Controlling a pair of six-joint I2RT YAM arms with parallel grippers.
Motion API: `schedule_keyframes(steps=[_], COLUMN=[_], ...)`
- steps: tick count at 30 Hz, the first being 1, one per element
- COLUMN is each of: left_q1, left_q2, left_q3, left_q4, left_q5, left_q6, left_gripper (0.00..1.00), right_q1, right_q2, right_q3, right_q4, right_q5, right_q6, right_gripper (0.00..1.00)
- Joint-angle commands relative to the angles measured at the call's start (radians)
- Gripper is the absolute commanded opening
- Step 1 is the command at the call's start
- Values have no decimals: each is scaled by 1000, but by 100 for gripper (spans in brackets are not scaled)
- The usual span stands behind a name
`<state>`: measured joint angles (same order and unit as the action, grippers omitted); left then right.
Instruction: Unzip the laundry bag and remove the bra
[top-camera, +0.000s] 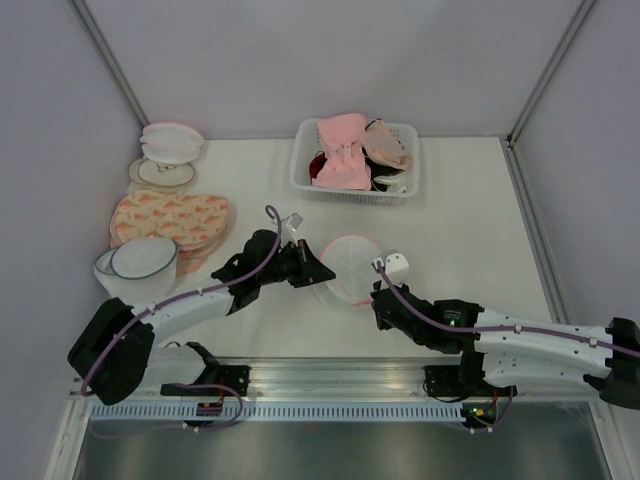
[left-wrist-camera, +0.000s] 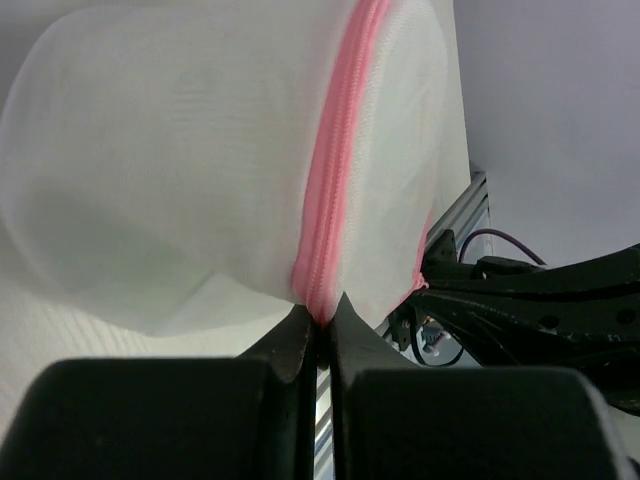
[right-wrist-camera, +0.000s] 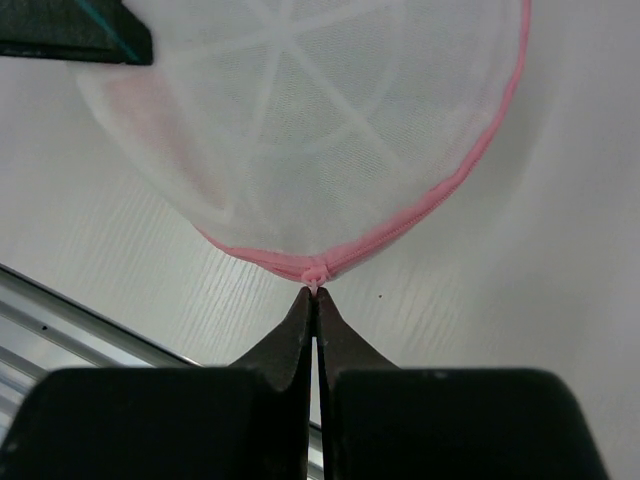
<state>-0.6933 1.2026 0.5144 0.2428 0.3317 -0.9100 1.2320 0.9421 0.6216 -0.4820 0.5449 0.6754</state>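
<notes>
The laundry bag, a round white mesh dome with pink zipper trim, sits at the table's middle between both arms. My left gripper is shut on the bag's pink zipper trim at its left side. My right gripper is shut on the small pink zipper pull at the bag's near edge. In the right wrist view the mesh dome fills the upper frame, its zipper closed along the rim. The bra is mostly hidden; only a faint pinkish patch shows through the mesh.
A white basket holding pink and beige bras stands at the back. At the left lie flat orange-patterned bags, a blue-rimmed mesh dome and more round bags. A metal rail runs along the near edge.
</notes>
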Motion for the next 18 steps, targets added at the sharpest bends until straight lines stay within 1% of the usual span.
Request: schedule_keyframes(steps=[1, 2, 3, 5, 6, 7, 8, 9, 10, 11, 12, 13, 14, 15, 16, 17, 18], left_q1=[14, 14, 14, 14, 14, 14, 14, 12, 12, 12, 12, 12, 12, 12, 11, 9, 8], left_q2=[81, 97, 115, 117, 98, 78, 57, 29, -38, -70, -116, -199, -251, -297, -340, -426, -460], left_q3=[97, 114, 119, 108, 95, 64, 47, 27, -12, -25, -34, -63, -82, -102, -144, -166, -204], left_q4=[55, 68, 69, 72, 79, 78, 70, 50, 35, 1, -84, -115, -138, -169, -172, -175, -187], left_q5=[131, 141, 142, 139, 132, 107, 90, 69, 25, -3, -38, -89, -112, -131, -149, -154, -163], left_q6=[134, 129, 111, 91, 57, 42, 27, -5, -22, -38, -61, -76, -96, -142, -168, -218, -245], left_gripper=[2, 2, 13, 38, 59, 64, 67, 75, 80, 81, 86, 86, 89, 91, 94, 100, 100], right_q1=[-5, -5, -5, -5, -5, -5, -5, -5, -5, -5, -3, -5, -5, -5, -5, -3, -5], right_q2=[0, -3, -5, -5, -6, -3, -3, -3, -5, -6, -8, -12, -15, -19, -20, -19, -9], right_q3=[1, -2, -5, -5, -3, -3, -3, -3, -5, -5, -8, -10, -14, -29, -37, -51, -57], right_q4=[54, 65, 78, 86, 92, 97, 103, 120, 129, 143, 176, 193, 216, 280, 313, 345, 409], right_q5=[-31, -33, -33, -28, -23, -22, -19, -22, -28, -57, -74, -94, -144, -181, -218, -294, -334], right_q6=[-37, -39, -40, -40, -40, -42, -42, -43, -49, -53, -57, -60, -62, -66, -71, -77, -80], right_gripper=[0, 1, 0, 0, 0, 1, 0, 0, 0, 0, 0, 0, 0, 0, 0, 0, 1])
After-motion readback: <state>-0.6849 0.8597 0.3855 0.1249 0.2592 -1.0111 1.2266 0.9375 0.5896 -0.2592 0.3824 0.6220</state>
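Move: The left hand still pinches the laundry bag's pink zip band; the bag's middle lies about 5 cm to its right, 1 cm ahead and some 3 cm lower, and the zip's end in the right hand is roughly 11 cm to the right, 3 cm back. The clothes basket is about 29 cm ahead, 7 cm right and 7 cm lower. From the right hand, the bag's middle is some 6 cm left, 4 cm ahead and 2 cm lower. The left hand lets go of the zip band: it goes on to the right by only about 2 cm as its fingers start to open, then turns back and draws off to the left, backward and a little up by some 5 cm, away from the bag, fingers ending wide open. The right hand keeps its pinch on the zip's end and carries it about 4.5 cm to the left, after the left hand, rising about 2 cm and rolling and turning slightly counter-clockwise by some 10 degrees. ##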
